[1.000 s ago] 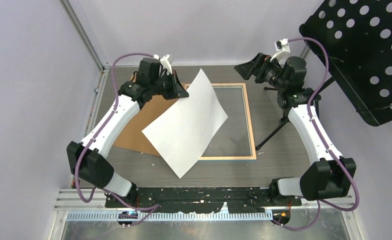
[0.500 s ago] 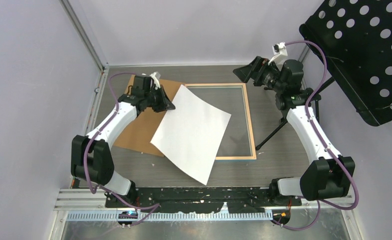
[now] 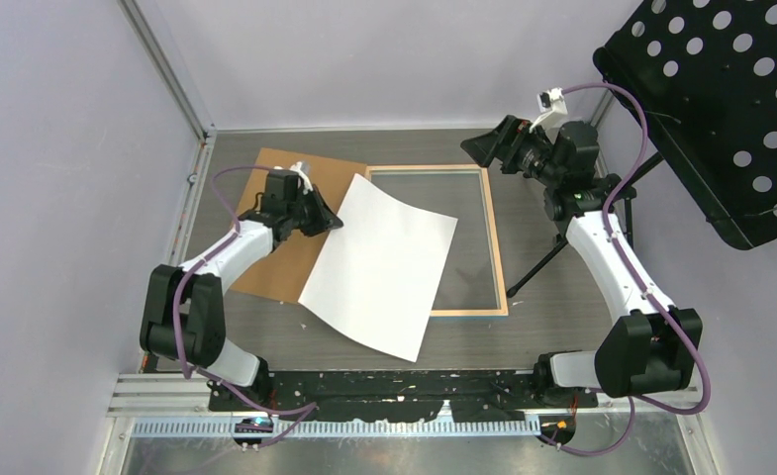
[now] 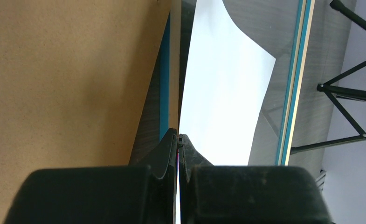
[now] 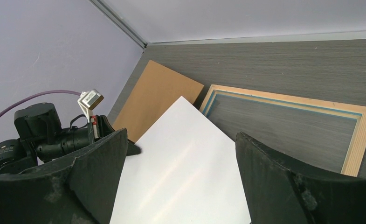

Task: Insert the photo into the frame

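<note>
The photo shows only its plain white back. It slopes over the left part of the frame and hangs past the frame's near left corner. The frame lies flat with its light wood side up. My left gripper is shut on the photo's left edge, low over the table. In the left wrist view the sheet runs out from between the closed fingers, with the frame's rail beyond. My right gripper hangs open above the frame's far right corner, holding nothing. Its wide jaws look down on the photo.
A brown backing board lies flat left of the frame, partly under the photo and my left arm. A black perforated music stand leans in at the top right, its tripod legs right of the frame. Pale lavender walls close in the left and back.
My left arm has come down and drawn back toward the left, lowering the photo from a steep tilt to a shallow one over the frame. The right gripper shifted slightly.
</note>
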### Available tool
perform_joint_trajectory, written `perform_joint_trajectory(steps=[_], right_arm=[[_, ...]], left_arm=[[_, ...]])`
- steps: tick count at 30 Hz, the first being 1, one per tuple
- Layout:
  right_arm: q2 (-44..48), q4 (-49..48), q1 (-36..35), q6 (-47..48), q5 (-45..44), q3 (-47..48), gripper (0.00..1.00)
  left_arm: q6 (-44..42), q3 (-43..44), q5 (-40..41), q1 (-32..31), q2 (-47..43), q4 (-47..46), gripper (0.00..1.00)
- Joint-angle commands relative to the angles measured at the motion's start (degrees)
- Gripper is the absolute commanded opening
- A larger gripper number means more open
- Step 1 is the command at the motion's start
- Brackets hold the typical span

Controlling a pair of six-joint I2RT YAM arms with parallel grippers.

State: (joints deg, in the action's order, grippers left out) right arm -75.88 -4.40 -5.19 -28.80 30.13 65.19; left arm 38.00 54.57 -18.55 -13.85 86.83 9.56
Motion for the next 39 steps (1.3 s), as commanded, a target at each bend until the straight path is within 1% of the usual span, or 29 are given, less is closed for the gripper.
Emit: perform_joint_trajectory(steps=[1, 4, 6, 14, 22, 26, 35, 39], right_arm=[[1.6, -3.1, -0.3, -0.4, -0.3, -0.2, 0.91], [1.5, -3.2, -0.3, -0.4, -0.3, -0.3, 0.91], [1.5, -3.2, -0.3, -0.4, -0.3, -0.4, 0.91], [0.7, -3.6, -0.4, -0.5, -0.3, -0.7, 0.91], [-0.4, -4.1, -0.5, -0.8, -0.1, -0.6, 0.91], [-0.8, -4.3, -0.5, -0.7, -0.2, -0.7, 0.91], [-1.2, -4.7, -0.5, -0.8, -0.3, -1.0, 0.91], [-1.6, -5.0, -0.6, -1.0, -0.3, -1.2, 0.91]], left_arm=[[3.0, -0.9, 3.2, 0.2, -0.4, -6.9, 0.0], [4.3, -1.6, 3.8, 0.2, 1.0, -9.1, 0.0], [5.9, -2.1, 4.3, 0.2, 1.8, -12.5, 0.0], [11.4, -2.8, 6.4, 0.3, 4.6, -21.4, 0.0], [16.5, -2.3, 5.7, 1.3, 7.1, -26.2, 0.0], [20.2, -3.1, 6.5, 1.6, 7.5, -29.9, 0.0], [26.3, -5.0, 6.3, 1.6, 8.9, -34.1, 0.0], [26.7, -6.3, 6.9, 1.2, 8.8, -36.7, 0.0]])
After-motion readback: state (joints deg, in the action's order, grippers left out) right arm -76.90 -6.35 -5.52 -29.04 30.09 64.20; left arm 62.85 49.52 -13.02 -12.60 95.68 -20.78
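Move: The photo, white back up, is already pinched at its left edge. Its middle is about 9 cm back and 9 cm to the right of the left hand, some 3 cm lower. The frame it is meant for is centred about 4 cm ahead and 20 cm right, some 11 cm down. The brown board lies about 6 cm ahead and 11 cm left. From the right hand, the frame's centre is about 6 cm left, level fore-and-aft, some 32 cm below. The photo is carried forward by its pinched left edge: the left hand travels about 7 cm straight out, just outside the frame's left side, dipping about a centimetre on the way and regaining it. Meanwhile the wrist swings counter-clockwise and rolls its left side down, each some 20 degrees, squaring the sheet to the frame; the shut fingers keep their hold. ##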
